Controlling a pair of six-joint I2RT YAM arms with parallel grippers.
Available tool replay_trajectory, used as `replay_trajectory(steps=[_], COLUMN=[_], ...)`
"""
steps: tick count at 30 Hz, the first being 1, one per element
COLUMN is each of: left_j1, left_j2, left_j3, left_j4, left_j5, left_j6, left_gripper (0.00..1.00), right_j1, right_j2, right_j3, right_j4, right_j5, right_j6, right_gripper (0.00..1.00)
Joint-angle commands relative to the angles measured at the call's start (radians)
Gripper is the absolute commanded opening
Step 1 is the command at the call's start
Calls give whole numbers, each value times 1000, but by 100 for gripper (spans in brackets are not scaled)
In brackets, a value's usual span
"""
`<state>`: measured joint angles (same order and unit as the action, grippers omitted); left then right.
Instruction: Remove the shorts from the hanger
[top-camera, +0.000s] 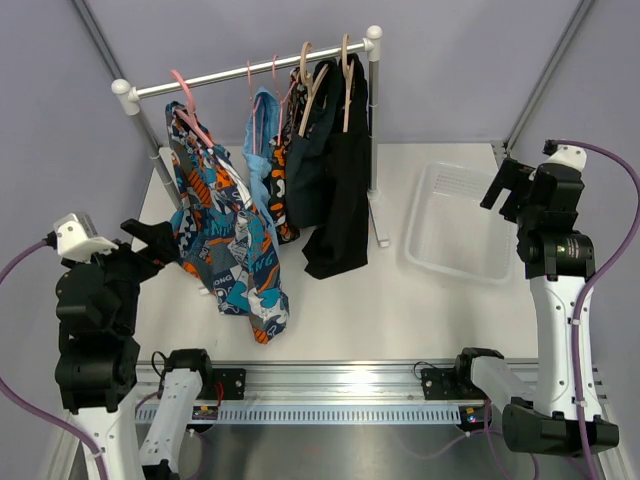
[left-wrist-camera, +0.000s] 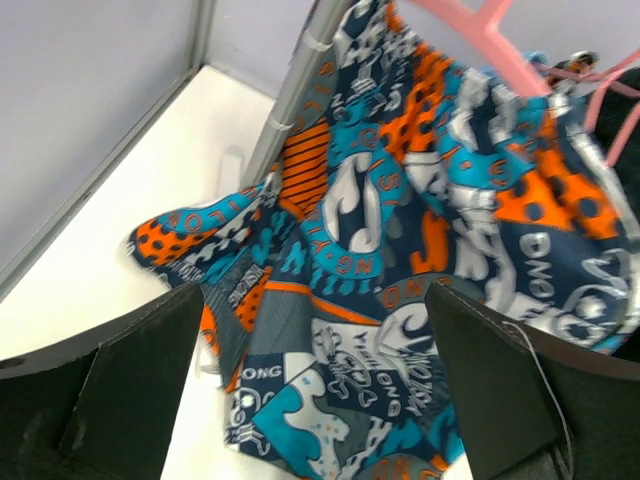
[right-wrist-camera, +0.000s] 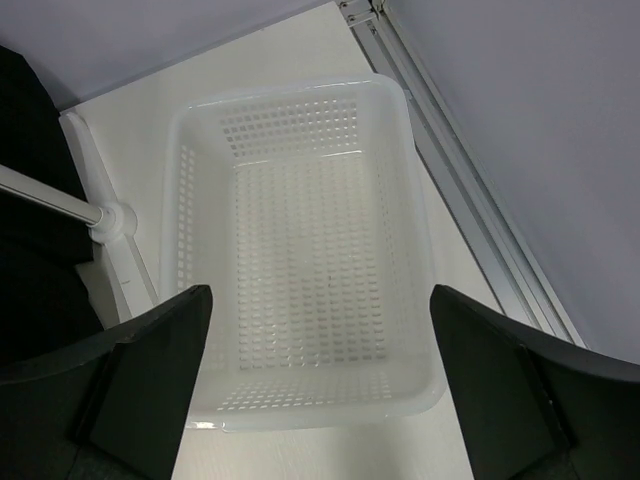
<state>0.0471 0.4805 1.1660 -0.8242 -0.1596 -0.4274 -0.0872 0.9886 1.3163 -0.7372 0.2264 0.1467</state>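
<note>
Two black shorts hang on tan hangers at the right end of the rack rod (top-camera: 240, 70): one (top-camera: 312, 170) and a longer one (top-camera: 345, 215). The orange, black and white blotched shorts (top-camera: 281, 195) hang just left of them, mostly covered. My left gripper (top-camera: 150, 240) is open and empty, close to the teal-blue-orange patterned garment (top-camera: 225, 250), which fills the left wrist view (left-wrist-camera: 400, 230) between the fingers. My right gripper (top-camera: 503, 187) is open and empty above the white basket (top-camera: 412, 240). A black pair shows at the left edge of the right wrist view (right-wrist-camera: 30, 150).
A light blue garment (top-camera: 263, 130) hangs between the patterned garment and the blotched shorts. Pink hangers (left-wrist-camera: 470, 20) hold the left garments. The perforated basket (right-wrist-camera: 175, 200) lies right of the rack's post (top-camera: 374, 130) and foot (right-wrist-camera: 100, 215). Grey walls enclose the table.
</note>
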Motion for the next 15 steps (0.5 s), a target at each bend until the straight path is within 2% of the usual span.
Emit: replay_trajectory(steps=[1,2,5,6,8,9,11,12,14,15], left_j1=[-4,-4,-4,-4,-3,-6,-10,-18,-113,-165], left_j2=[58,73,162,188,259,279,343,369,435,461], left_j3=[99,136,226,256,309,351,383,415,455,478], left_j4=[17,20,45,46,57,91,150,169,189,194], left_j5=[98,133,305,369,426,495,598,624,605,532], left_j6=[-22,-34,-79,-92,-126,-140,-209,-229,-264,-260], left_gripper=[99,99,99,99,98,92,87,80,76,75], right_j1=[-2,0,-2,-2,-2,0,0,0,0,0], right_j2=[-17,-25,-79,-93,-117,-119,-101,-88,-50,-36], right_j3=[35,29,-3,-5,3,26,50,81,101,122], right_j4=[16,25,47,-15,-115,-198,-250,-311,-317,-335], right_j5=[-11,-45,-290,-499,-693,-790,-834,-849,-837,-838], right_j6=[-11,-45,-264,-438,-623,-712,-734,-748,-695,-653], right_gripper=[99,100,100,100,99,100,100,100,99,100])
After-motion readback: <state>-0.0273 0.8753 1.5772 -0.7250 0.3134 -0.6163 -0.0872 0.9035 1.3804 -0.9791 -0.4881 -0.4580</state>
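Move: The patterned shorts hang from a pink hanger. Their middle is some 12 cm ahead of the left hand, 10 cm to its right and 8 cm lower; the hanger is about 15 cm ahead, 9 cm right and 12 cm above. The light blue shorts hang about 17 cm ahead and 19 cm right, level in height. From the right hand the patterned shorts are roughly 58 cm left, 1 cm ahead and 5 cm lower; the black trousers 30 cm left, 6 cm ahead, 8 cm lower; the basket 15 cm straight ahead, 30 cm below. Up and to its right, with a smaller reach forward, the left hand sweeps about 16 cm towards the patterned shorts' pink hanger, turning some 30 degrees clockwise and closing its empty fingers by about a quarter. The right hand swings about 10 cm left and 5 cm back, turning about 50 degrees counter-clockwise towards the clothes, fingers wide open. ##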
